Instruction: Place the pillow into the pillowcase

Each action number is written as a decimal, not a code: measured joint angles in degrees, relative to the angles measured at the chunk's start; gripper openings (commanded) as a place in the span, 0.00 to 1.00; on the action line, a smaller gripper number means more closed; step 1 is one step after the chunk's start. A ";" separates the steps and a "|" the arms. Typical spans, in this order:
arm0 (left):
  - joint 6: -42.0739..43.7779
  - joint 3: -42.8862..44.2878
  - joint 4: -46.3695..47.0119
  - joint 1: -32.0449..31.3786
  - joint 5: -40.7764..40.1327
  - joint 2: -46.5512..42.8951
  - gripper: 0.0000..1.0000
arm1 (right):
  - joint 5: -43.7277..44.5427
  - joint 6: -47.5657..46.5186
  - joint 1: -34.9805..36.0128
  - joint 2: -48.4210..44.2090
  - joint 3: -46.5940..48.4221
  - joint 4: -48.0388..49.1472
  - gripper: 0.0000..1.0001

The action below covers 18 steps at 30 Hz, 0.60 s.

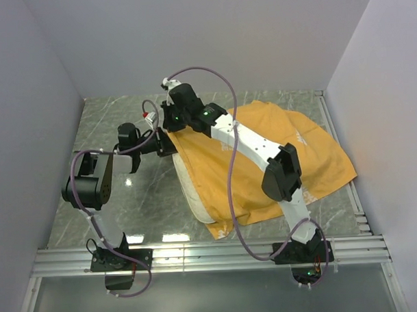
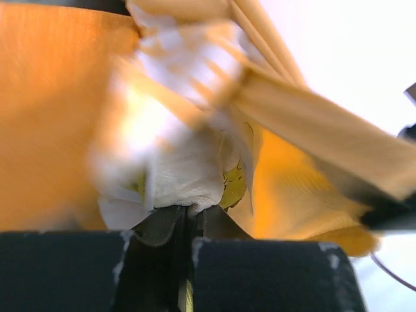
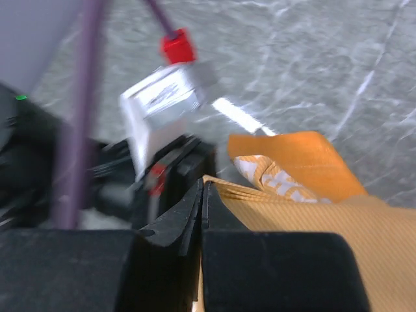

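Note:
The orange pillowcase point(image 1: 277, 153) lies spread over the pillow point(image 1: 189, 192), whose cream-white edge shows along the case's left side. Both grippers meet at the case's far-left corner. My left gripper point(image 1: 166, 146) is shut, and in the left wrist view its tips point(image 2: 188, 211) pinch a bunched fold of the white pillow point(image 2: 185, 175), with orange pillowcase point(image 2: 45, 123) on both sides. My right gripper point(image 1: 168, 122) reaches across from the right. In the right wrist view its jaws point(image 3: 203, 187) are shut on the folded edge of the pillowcase point(image 3: 305, 208).
The grey marbled table point(image 1: 125, 125) is walled at the back and on both sides. A metal rail point(image 1: 212, 255) runs along the near edge by the arm bases. The left arm's wrist camera block point(image 3: 166, 97) with its red connector sits just beyond my right fingertips.

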 measured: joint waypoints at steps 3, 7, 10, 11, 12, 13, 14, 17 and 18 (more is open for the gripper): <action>-9.62 -1.55 11.54 0.87 2.54 0.00 0.00 | -0.17 2.27 0.96 -4.04 -1.90 -0.28 0.00; -18.23 -1.81 21.20 2.36 3.98 0.00 0.01 | -2.34 5.27 1.05 -7.45 -3.93 0.81 0.00; -21.97 -3.21 25.31 3.26 3.76 0.00 0.11 | -5.18 7.52 1.53 -8.98 -6.69 2.56 0.00; -22.45 -3.82 25.57 3.54 3.56 0.00 0.25 | -6.25 8.31 1.81 -9.14 -7.72 3.15 0.00; -22.47 -4.42 25.53 3.93 3.37 0.00 0.32 | -7.52 8.94 2.14 -9.18 -9.14 3.93 0.00; -22.64 -5.03 24.96 4.44 3.21 0.00 0.39 | -8.28 9.22 2.32 -9.14 -10.03 4.20 0.00; -21.97 -5.86 24.22 5.14 3.06 -0.07 0.45 | -9.31 9.40 2.43 -8.96 -11.08 4.35 0.05; -16.98 -8.28 16.61 8.17 2.99 -0.96 0.53 | -12.90 9.11 2.38 -8.00 -12.48 4.09 0.54; -13.40 -8.55 12.00 9.16 2.95 -1.44 0.55 | -14.60 8.57 2.40 -7.58 -12.46 3.89 0.62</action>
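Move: The left hand grips the pillow corner; the edge of the pillowcase mouth, pinched by the right hand, is about 4 cm ahead, 1 cm to its left and 4 cm higher. From the right hand that pillow corner is some 4 cm back, 1 cm right and 5 cm below. The bare pillow side runs towards the robot, its middle roughly 16 cm back, 6 cm right of the left hand and 9 cm below; the pillowcase near corner is about 28 cm back, 16 cm right. Up and down again in one short shake, both hands rise about 5 cm and sink back, the right travelling some 8 cm back with the mouth edge while its fingers tip downward. The left, still pinching the pillow corner on the rise, then slides about 5 cm left as it sinks and opens halfway; the right fingers begin to part only at the very end. ##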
